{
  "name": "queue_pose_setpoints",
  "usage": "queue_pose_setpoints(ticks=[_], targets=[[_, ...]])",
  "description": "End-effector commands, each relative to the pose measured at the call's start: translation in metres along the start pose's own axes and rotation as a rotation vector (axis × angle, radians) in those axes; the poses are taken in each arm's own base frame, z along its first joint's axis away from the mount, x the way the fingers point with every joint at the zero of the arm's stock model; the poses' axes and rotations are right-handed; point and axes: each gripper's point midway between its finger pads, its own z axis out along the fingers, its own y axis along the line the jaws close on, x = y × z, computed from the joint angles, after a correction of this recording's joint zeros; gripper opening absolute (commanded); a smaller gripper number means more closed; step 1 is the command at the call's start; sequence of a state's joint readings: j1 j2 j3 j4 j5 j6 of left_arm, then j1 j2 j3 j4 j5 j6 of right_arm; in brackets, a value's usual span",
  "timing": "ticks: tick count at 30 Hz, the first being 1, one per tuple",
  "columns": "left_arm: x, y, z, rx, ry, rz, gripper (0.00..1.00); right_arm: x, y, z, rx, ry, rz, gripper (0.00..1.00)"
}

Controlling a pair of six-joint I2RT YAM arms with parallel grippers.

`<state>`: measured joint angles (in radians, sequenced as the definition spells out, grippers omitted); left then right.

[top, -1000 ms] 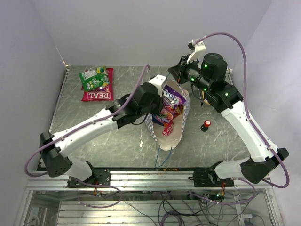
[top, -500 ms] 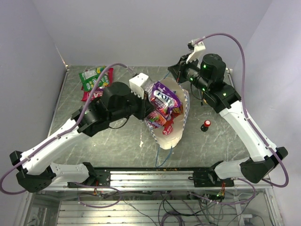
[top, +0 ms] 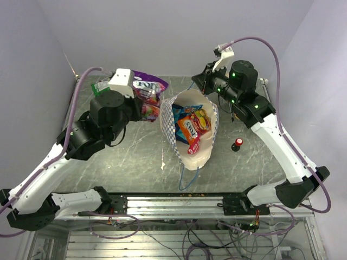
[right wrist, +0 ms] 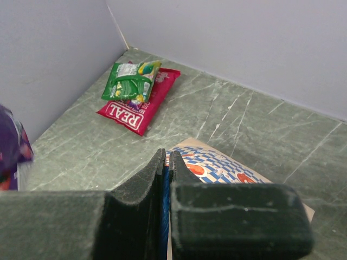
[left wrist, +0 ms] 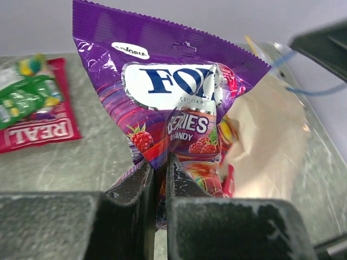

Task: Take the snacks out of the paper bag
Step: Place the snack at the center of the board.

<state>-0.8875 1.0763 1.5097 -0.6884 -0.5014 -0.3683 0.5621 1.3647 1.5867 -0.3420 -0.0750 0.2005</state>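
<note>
My left gripper (top: pixel 140 103) (left wrist: pixel 157 162) is shut on the lower edge of a purple candy bag (top: pixel 149 86) (left wrist: pixel 173 103) and holds it in the air, left of the paper bag (top: pixel 209 154). The checkered paper bag (right wrist: pixel 217 165) lies open. An orange packet (top: pixel 196 124), a blue one (top: pixel 178 115) and a small red one (top: pixel 193 146) show inside it. At the bag's far rim my right gripper (top: pixel 199 81) (right wrist: pixel 166 154) is shut on its blue cord handle (right wrist: pixel 165 195). A red "REAL" packet (right wrist: pixel 138 105) with a green packet (right wrist: pixel 130 80) on it lies at the far left.
A small red-and-black knob (top: pixel 237 144) stands on the table right of the bag. The bag's near cord handle (top: pixel 187 179) trails toward the front rail. Grey walls close the back and both sides. My left arm (top: pixel 81 141) crosses the left half of the table.
My left gripper has lifted the purple candy bag out of the paper bag and carried it left and toward the back. The right gripper has kept its hold on the handle.
</note>
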Motion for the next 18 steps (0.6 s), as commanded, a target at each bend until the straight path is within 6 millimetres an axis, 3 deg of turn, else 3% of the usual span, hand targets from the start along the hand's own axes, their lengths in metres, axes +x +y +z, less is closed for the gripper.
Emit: queue_pose_setpoints(ticks=[1, 5, 9, 13, 14, 18], targets=[[-0.024, 0.045, -0.003, -0.220, -0.080, -0.067, 0.07, -0.021, 0.005, -0.002, -0.022, -0.057, -0.005, 0.00], [-0.013, 0.069, 0.015, -0.321, -0.015, -0.098, 0.07, -0.018, 0.006, -0.002, -0.030, -0.035, 0.004, 0.00], [0.004, 0.099, 0.049, -0.381, 0.069, -0.121, 0.07, -0.009, 0.007, -0.004, -0.038, -0.020, 0.009, 0.00], [0.035, 0.154, 0.088, -0.450, 0.203, -0.222, 0.07, -0.011, 0.007, -0.010, -0.032, -0.025, 0.019, 0.00], [0.044, 0.177, 0.096, -0.489, 0.239, -0.258, 0.07, -0.010, 0.007, -0.011, -0.033, -0.023, 0.022, 0.00], [0.072, 0.237, 0.121, -0.597, 0.300, -0.347, 0.07, -0.008, 0.008, -0.017, -0.033, -0.018, 0.039, 0.00]])
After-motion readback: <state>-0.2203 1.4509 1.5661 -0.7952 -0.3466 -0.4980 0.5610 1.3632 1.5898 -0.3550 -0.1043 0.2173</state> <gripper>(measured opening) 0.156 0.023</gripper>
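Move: The snack pile, a red bag with a green packet on top, lies about 29 cm ahead of my left hand, some 18 cm to its left and roughly 38 cm below. The paper bag stands beside my left hand, some 23 cm to its right and 7 cm ahead, its middle nearly 28 cm lower. From my right hand the pile is around 19 cm ahead, 42 cm left and 39 cm down. With the purple snack still pinched in my left hand, I swing away from the paper bag, first leftward, then increasingly forward and down towards the pile: about 15 cm left, 14 cm out and 12 cm lower. I turn the wrist some 30 degrees counter-clockwise and tip the fingers down about 25 degrees. My right hand stays put, still pinching the bag's blue handle. ##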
